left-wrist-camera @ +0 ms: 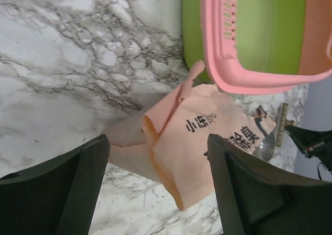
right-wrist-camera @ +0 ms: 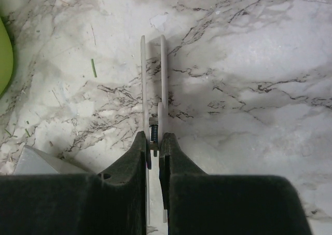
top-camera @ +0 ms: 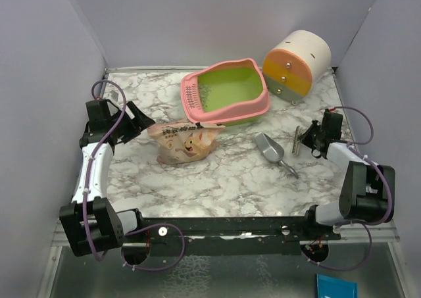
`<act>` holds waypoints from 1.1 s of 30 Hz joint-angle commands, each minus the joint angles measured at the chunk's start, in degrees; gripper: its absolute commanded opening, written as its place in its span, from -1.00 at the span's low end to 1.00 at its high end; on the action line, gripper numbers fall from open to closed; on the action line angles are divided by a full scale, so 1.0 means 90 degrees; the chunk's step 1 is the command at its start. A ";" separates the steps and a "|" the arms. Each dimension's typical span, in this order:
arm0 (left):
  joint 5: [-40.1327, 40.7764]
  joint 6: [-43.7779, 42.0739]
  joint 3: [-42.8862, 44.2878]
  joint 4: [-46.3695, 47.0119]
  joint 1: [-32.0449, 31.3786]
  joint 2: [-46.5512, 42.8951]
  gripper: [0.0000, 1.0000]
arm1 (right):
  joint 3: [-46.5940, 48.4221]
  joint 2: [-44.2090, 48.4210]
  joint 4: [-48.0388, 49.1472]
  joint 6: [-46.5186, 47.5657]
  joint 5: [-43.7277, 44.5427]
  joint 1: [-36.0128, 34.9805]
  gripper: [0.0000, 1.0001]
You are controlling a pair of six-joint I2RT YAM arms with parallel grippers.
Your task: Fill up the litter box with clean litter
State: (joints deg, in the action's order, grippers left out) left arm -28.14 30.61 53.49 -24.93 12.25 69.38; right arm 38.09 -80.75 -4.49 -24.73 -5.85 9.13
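The pink litter box (top-camera: 258, 105) with its bright green inside stands at the back centre; its slotted grille (left-wrist-camera: 229, 17) faces left. A tan pouch (top-camera: 184, 142) printed with a cartoon animal stands upright just in front of the box. My left gripper (top-camera: 136, 124) is open beside the pouch's left end, and in the left wrist view the pouch (left-wrist-camera: 207, 136) stands beyond the spread left gripper (left-wrist-camera: 157, 139), untouched. My right gripper (right-wrist-camera: 154, 141) is shut on a white spring clip (right-wrist-camera: 163, 74) at the right. I cannot make out loose clean litter.
A grey metal scoop (top-camera: 270, 148) lies on the marble table (top-camera: 223, 179) between the pouch and my right gripper (top-camera: 308, 139). A white, orange and yellow round drawer cabinet (top-camera: 296, 64) stands at the back right. Walls enclose the table on three sides.
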 commanded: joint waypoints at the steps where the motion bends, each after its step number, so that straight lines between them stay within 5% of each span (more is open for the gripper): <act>1: -0.0915 0.0336 -0.0247 0.0919 0.0010 -0.0576 0.57 | 0.0065 -0.0304 0.0424 -0.0130 -0.0202 0.0041 -0.91; 14: -0.1267 0.0563 -0.0494 0.1297 0.0014 -0.0829 0.57 | -0.0037 -0.0400 0.0414 -0.0279 -0.0222 0.0041 -0.23; 24: -0.1092 0.0653 -0.0483 0.1226 0.0014 -0.0742 0.59 | 0.0414 0.0811 -0.0313 -0.0006 -0.0717 0.0041 0.09; 28: -0.1082 0.0740 -0.0482 0.1196 0.0014 -0.0772 0.59 | 0.0682 0.1159 -0.0671 0.0217 -0.0781 0.0041 0.42; 33: -0.0947 0.0730 -0.0526 0.1165 0.0013 -0.0829 0.59 | 0.0976 0.1563 -0.0989 0.0372 -0.0921 0.0041 0.45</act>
State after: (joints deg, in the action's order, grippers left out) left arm -37.47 36.75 49.36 -14.90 12.25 62.89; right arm 44.66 -70.00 -9.54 -23.68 -11.60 9.13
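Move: The right hand still holds the bag clip, pinched on edge; the tabletop it is going to lies straight beneath, about 2 cm down. From this hand the metal scoop lies some 11 cm to the left and 7 cm back, the litter box about 36 cm to the left and 18 cm ahead, and the round drawer cabinet some 25 cm ahead, about in line. From the idle left hand, that spot is roughly 66 cm to the right, level ahead, 15 cm below. Lets go of the bag clip: the right hand eases down about 1 cm to the tabletop right of the scoop, spreads its nearly shut fingers wide, then lifts straight off about 11 cm, its fingertips tilting up some 15 degrees. The empty, open left hand rises about 5 cm and drifts slightly right, its fingers tilting up a little. ##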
